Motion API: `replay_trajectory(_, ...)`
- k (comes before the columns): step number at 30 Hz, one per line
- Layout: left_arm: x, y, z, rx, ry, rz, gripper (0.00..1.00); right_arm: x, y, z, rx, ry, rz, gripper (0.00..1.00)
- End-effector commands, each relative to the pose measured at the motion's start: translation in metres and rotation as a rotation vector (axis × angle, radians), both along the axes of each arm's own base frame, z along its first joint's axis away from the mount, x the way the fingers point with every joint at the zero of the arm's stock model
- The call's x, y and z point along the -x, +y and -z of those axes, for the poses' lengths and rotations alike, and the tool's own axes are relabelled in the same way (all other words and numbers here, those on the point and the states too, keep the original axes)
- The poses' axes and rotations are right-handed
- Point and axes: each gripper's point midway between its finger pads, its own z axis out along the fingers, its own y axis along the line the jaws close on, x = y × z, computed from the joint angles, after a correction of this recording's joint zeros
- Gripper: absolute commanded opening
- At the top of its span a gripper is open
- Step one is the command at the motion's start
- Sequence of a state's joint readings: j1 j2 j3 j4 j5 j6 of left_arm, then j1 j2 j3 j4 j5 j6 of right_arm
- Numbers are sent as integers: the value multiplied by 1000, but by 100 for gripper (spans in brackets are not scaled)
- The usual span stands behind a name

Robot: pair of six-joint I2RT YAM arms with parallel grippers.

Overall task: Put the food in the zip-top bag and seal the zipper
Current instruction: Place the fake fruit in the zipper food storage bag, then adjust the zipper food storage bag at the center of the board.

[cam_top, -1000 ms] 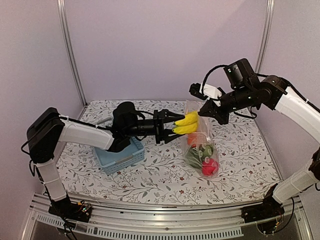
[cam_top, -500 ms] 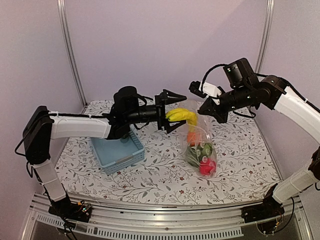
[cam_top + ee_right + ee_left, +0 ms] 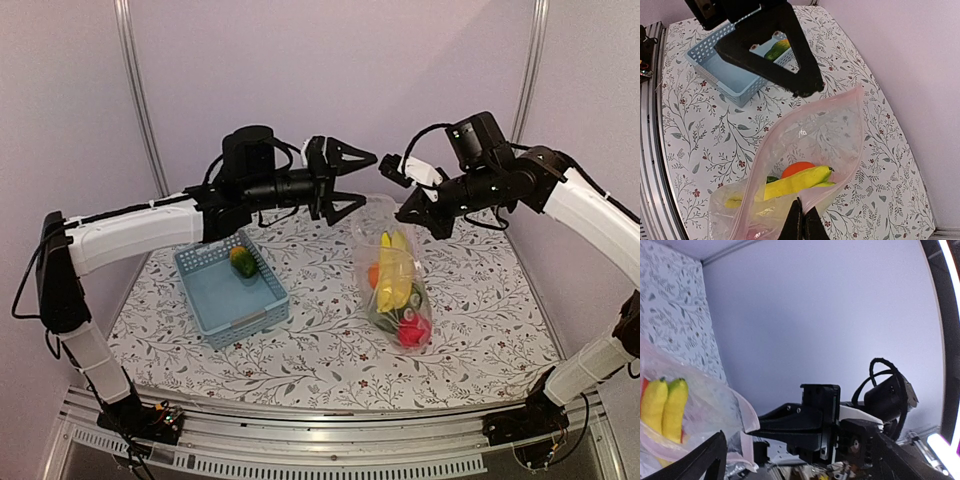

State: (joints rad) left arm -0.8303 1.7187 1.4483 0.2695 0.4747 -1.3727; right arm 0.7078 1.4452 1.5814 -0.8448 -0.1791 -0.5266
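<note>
The clear zip-top bag [image 3: 396,285] stands on the table with its mouth up and open. Inside are two yellow bananas [image 3: 392,270], an orange [image 3: 373,275], dark green pieces and a pinkish-red ball [image 3: 415,330]. My right gripper [image 3: 407,214] is shut on the bag's rim [image 3: 801,216], pinching the pinkish zipper [image 3: 858,135]. The bananas [image 3: 795,182] and orange [image 3: 799,169] show through the mouth. My left gripper [image 3: 364,182] is open and empty, above and left of the mouth. An orange-green mango [image 3: 242,262] lies in the basket.
The light blue slotted basket [image 3: 215,300] sits left of the bag, under my left arm. In the right wrist view the left gripper's black fingers [image 3: 801,57] hang over the basket [image 3: 725,75]. Walls close the back and sides.
My left gripper carried the bananas to the bag's mouth, let them drop inside, then opened and rose up and back. My right gripper kept hold of the rim.
</note>
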Motion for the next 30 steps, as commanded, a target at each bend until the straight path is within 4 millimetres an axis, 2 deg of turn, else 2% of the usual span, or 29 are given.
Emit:
replay_trajectory(1,-18,46,-19,-443,-404,-270,100,-32,-22,-29,-41,-82,119,0)
replay_trajectory(3,-24,76,-37,-632,-611,-437,100,-53,-43,-40,-56,-122,173,0)
replay_trajectory(5,-28,107,-37,-768,-741,-573,100,-77,-71,-58,-58,-177,252,0)
replay_trajectory(6,-30,125,-19,-832,-765,-629,100,-91,-85,-63,-49,-200,297,0)
replay_trajectory(8,-33,157,2,-901,-776,-717,100,-109,-104,-73,-23,-257,353,0)
replay_trajectory(10,-36,179,25,-972,-766,-709,97,-114,-107,-74,-5,-285,360,0)
replay_trajectory(12,-42,202,56,-1083,-689,-688,92,-106,-94,-69,-42,-241,296,0)
replay_trajectory(14,-47,225,104,-1218,-559,-619,87,-94,-76,-55,-85,-159,217,0)
replay_trajectory(16,-52,250,145,-1303,-407,-581,82,-81,-55,-30,-91,-84,141,0)
replay_trajectory(19,-57,264,194,-1337,-264,-466,75,-65,-33,6,-69,-6,70,0)
replay_trajectory(22,-66,276,222,-1345,-171,-442,75,-51,-17,33,-64,74,22,0)
replay_trajectory(25,-77,283,244,-1302,-59,-451,75,-41,-8,49,-72,139,-7,0)
replay_trajectory(30,-95,284,268,-1167,66,-467,75,-32,-8,54,-76,154,-17,0)
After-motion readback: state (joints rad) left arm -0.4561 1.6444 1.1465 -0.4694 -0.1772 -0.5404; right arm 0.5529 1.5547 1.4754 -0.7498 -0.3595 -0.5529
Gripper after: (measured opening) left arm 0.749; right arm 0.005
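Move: The mango, the one fruit left to pack, lies about 29 cm to the left of the left hand, 11 cm farther out and 33 cm below; the basket's middle, at the same depth, is 30 cm left and 3 cm ahead. The filled bag's middle is about 7 cm right, 8 cm back and 19 cm below. From the right hand pinching the bag, the mango lies 38 cm left, 12 cm ahead, 28 cm below. Leftward in a quick arc of some 30 cm, the left hand leaves the bag mouth, lifting first, then drops steeply and somewhat forward to above the mango; its fingers swing from pointing right to pointing down and narrow partway, touching nothing. The right hand keeps its pinch, swinging the bag forward, right and up about 10 cm each way across, then coming back and sinking lower than before. ##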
